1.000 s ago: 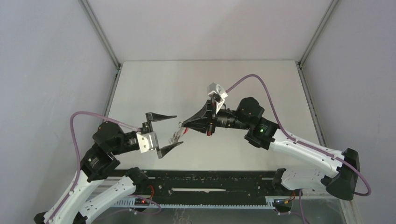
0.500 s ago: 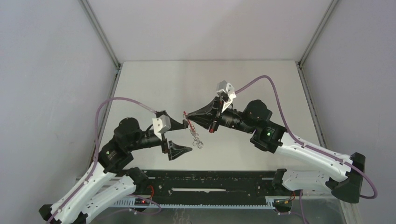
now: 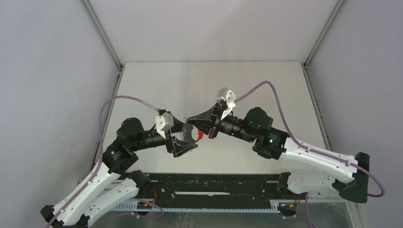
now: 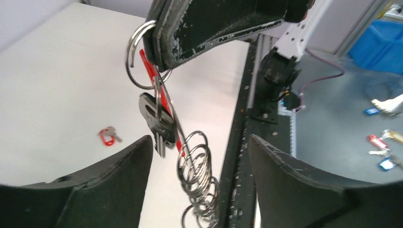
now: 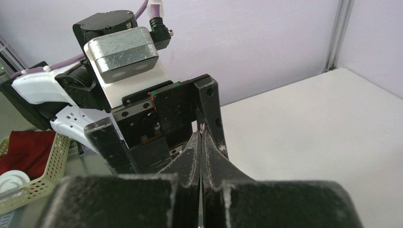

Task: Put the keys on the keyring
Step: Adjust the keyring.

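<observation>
My right gripper (image 3: pixel 189 121) is shut on the keyring (image 4: pixel 139 56), a thin metal ring pinched at its fingertips (image 4: pixel 190 33). From the ring hang a flat grey-and-red plate (image 4: pixel 163 102), a dark key (image 4: pixel 157 122) and a chain of silvery rings (image 4: pixel 197 166). My left gripper (image 4: pixel 200 142) is open, one jaw on each side of the hanging bunch and not touching it. From above, the left gripper (image 3: pixel 186 139) sits just under the right fingertips, with a flat grey plate with a red edge (image 3: pixel 200 135) showing. In the right wrist view the gripper (image 5: pixel 201 132) is shut, with a metal sliver at its tip.
A small key with a red tag (image 4: pixel 108 136) lies on the white table (image 3: pixel 157 90). The black rail (image 3: pixel 214 183) runs along the near edge. Off the table are a blue bin (image 4: pixel 380 42) and a green basket (image 5: pixel 33 185).
My left gripper has turned and moved down a little beside the right gripper and now brackets the hanging bunch. The right gripper has shifted slightly, still holding the ring.
</observation>
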Tool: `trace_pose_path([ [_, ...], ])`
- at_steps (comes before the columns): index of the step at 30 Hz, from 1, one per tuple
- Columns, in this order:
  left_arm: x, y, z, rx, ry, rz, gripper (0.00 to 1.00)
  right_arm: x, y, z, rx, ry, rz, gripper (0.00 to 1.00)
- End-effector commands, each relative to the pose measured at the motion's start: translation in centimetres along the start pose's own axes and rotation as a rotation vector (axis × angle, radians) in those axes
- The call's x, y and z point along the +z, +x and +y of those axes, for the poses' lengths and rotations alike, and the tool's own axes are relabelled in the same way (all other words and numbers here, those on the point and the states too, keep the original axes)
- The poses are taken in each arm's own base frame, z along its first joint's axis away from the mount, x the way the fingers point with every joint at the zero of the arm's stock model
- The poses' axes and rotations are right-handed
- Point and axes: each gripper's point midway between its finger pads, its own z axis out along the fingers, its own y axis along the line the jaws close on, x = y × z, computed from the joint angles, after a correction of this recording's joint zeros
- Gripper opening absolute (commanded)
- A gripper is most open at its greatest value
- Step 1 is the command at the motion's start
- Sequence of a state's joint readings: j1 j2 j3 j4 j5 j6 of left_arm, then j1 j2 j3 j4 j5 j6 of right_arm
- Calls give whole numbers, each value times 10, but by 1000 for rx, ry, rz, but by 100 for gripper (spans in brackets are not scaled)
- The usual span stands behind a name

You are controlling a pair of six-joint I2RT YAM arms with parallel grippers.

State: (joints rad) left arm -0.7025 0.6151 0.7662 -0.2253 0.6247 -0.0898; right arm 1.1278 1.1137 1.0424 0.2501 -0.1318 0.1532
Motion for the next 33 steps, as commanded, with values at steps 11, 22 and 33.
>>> trace_pose_path([
  [11,-7,4,19,313,-49,42,7,-1,-32,16,-27,-7,-62,5],
  [22,-25,-20,30,1014,-61,17,0,-37,-43,5,122,87,23,100],
  [33,-29,-23,6,1848,43,-87,0,-57,-21,-45,591,142,171,100],
])
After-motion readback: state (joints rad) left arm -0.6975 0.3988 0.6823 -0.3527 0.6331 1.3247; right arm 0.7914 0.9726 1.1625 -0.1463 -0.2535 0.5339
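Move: The keyring hangs from the right fingertips between the left hand's open fingers, its middle about 2 cm ahead of the left hand and 3 cm above it, neither left nor right. From the right hand its middle lies some 4 cm back, 2 cm to the right and 6 cm below. The loose key with the red clip is on the table, about 14 cm ahead of the left hand, 14 cm to its right and 28 cm below. The left hand closes from nearly wide open and pinches the hanging keyring while easing about 2 cm forward and 2 cm down, then draws left, rises slightly and rolls about its own pointing direction by some 80 degrees, forward side up. The right hand, after edging back a centimetre, opens fully midway, lets go of the keyring and pulls away about 9 cm to the right, then also forward, its fingers tipping down. ##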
